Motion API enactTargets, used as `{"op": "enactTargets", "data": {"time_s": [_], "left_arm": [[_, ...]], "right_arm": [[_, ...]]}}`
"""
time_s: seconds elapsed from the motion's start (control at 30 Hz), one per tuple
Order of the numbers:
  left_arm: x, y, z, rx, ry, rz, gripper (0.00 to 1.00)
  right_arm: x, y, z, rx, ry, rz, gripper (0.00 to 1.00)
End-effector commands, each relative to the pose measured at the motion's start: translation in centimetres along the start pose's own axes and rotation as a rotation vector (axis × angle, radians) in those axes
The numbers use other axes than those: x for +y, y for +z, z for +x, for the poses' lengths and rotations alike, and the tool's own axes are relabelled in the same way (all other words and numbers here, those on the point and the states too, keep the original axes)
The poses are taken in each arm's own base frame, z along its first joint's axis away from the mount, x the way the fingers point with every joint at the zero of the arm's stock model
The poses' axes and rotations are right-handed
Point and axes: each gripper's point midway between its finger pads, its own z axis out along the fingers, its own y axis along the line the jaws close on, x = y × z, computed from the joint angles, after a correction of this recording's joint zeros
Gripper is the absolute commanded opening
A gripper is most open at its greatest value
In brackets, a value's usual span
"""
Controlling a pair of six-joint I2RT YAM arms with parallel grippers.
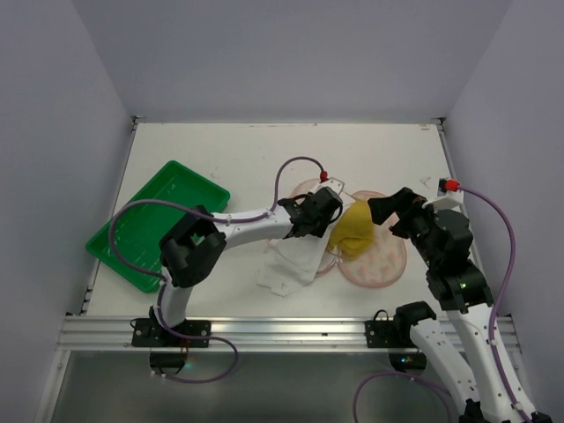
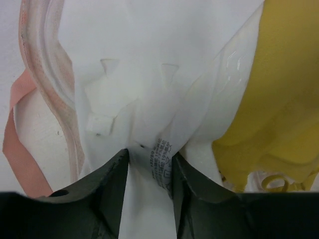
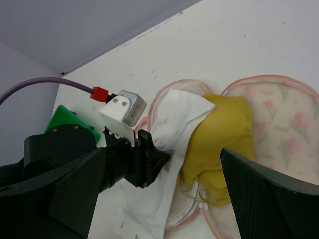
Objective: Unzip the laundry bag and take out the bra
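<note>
The laundry bag [image 1: 385, 262] lies unzipped and spread flat at mid table, its printed inside up; it also shows in the right wrist view [image 3: 286, 112]. The mustard-yellow bra [image 1: 355, 227] lies bunched on the bag's middle. My left gripper [image 1: 331, 214] is shut on a white sheet [image 2: 144, 74] with a printed label, right beside the bra [image 2: 279, 99]. The bag's pink strap [image 2: 17, 144] hangs at left. My right gripper [image 1: 386, 218] is open and empty, held just right of the bra [image 3: 224, 134].
A green plastic tray [image 1: 159, 222] stands at the left of the table. The white sheet [image 1: 288, 263] trails from the bag toward the front edge. White walls close the table on three sides.
</note>
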Motion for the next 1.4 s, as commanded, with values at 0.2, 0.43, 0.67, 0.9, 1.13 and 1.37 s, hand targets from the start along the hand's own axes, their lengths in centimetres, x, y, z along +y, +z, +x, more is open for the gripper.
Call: {"op": "enactTargets", "data": {"time_s": [0.2, 0.43, 0.67, 0.9, 1.13, 1.37], "left_arm": [[3.7, -4.9, -4.2, -0.111, 0.004, -0.061, 0.01], [11.7, -13.3, -10.2, -0.317, -0.002, -0.125, 0.0], [24.0, -24.4, -15.1, -0.555, 0.098, -0.439, 0.0], [32.4, -29.3, -13.2, -0.445, 0.341, -0.745, 0.0], [38.8, -27.0, -5.7, -0.286, 0.337, -0.915, 0.0], [39.5, -23.0, -0.1, -0.359, 0.271, -0.915, 0.0]], "right_arm": [[0.1, 0.0, -0.9, -0.033, 0.002, 0.007, 0.99], [1.0, -0.2, -1.9, -0.049, -0.003, -0.012, 0.99], [1.8, 0.1, -2.4, -0.048, -0.009, -0.035, 0.99], [2.4, 0.4, -2.6, -0.033, -0.022, -0.054, 0.99], [2.8, 0.8, -2.3, -0.014, -0.034, -0.076, 0.99], [3.3, 1.1, -1.5, 0.026, -0.029, -0.107, 0.99]]}}
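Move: The left hand is right at the right-hand part of the white garment, whose middle lies about 7 cm to its left and 4 cm back, roughly 1 cm below. The yellow garment is about 6 cm right and 2 cm back, and the opened laundry bag's middle is just under the hand, 2 cm back and 1 cm right. The green tray is some 44 cm left and 1 cm back. From the right hand, the white garment is about 17 cm left, 2 cm ahead and 20 cm below. Almost in place, the left fingers shut fully on the bunched white cloth between them and pinch it. The hand then lifts it off the bag, arcing fast about 40 cm left and slightly forward to over the green tray, first some 30 cm up, then well down again, still gripping, as the fingers tilt up from steeply down to mostly forward and left. ##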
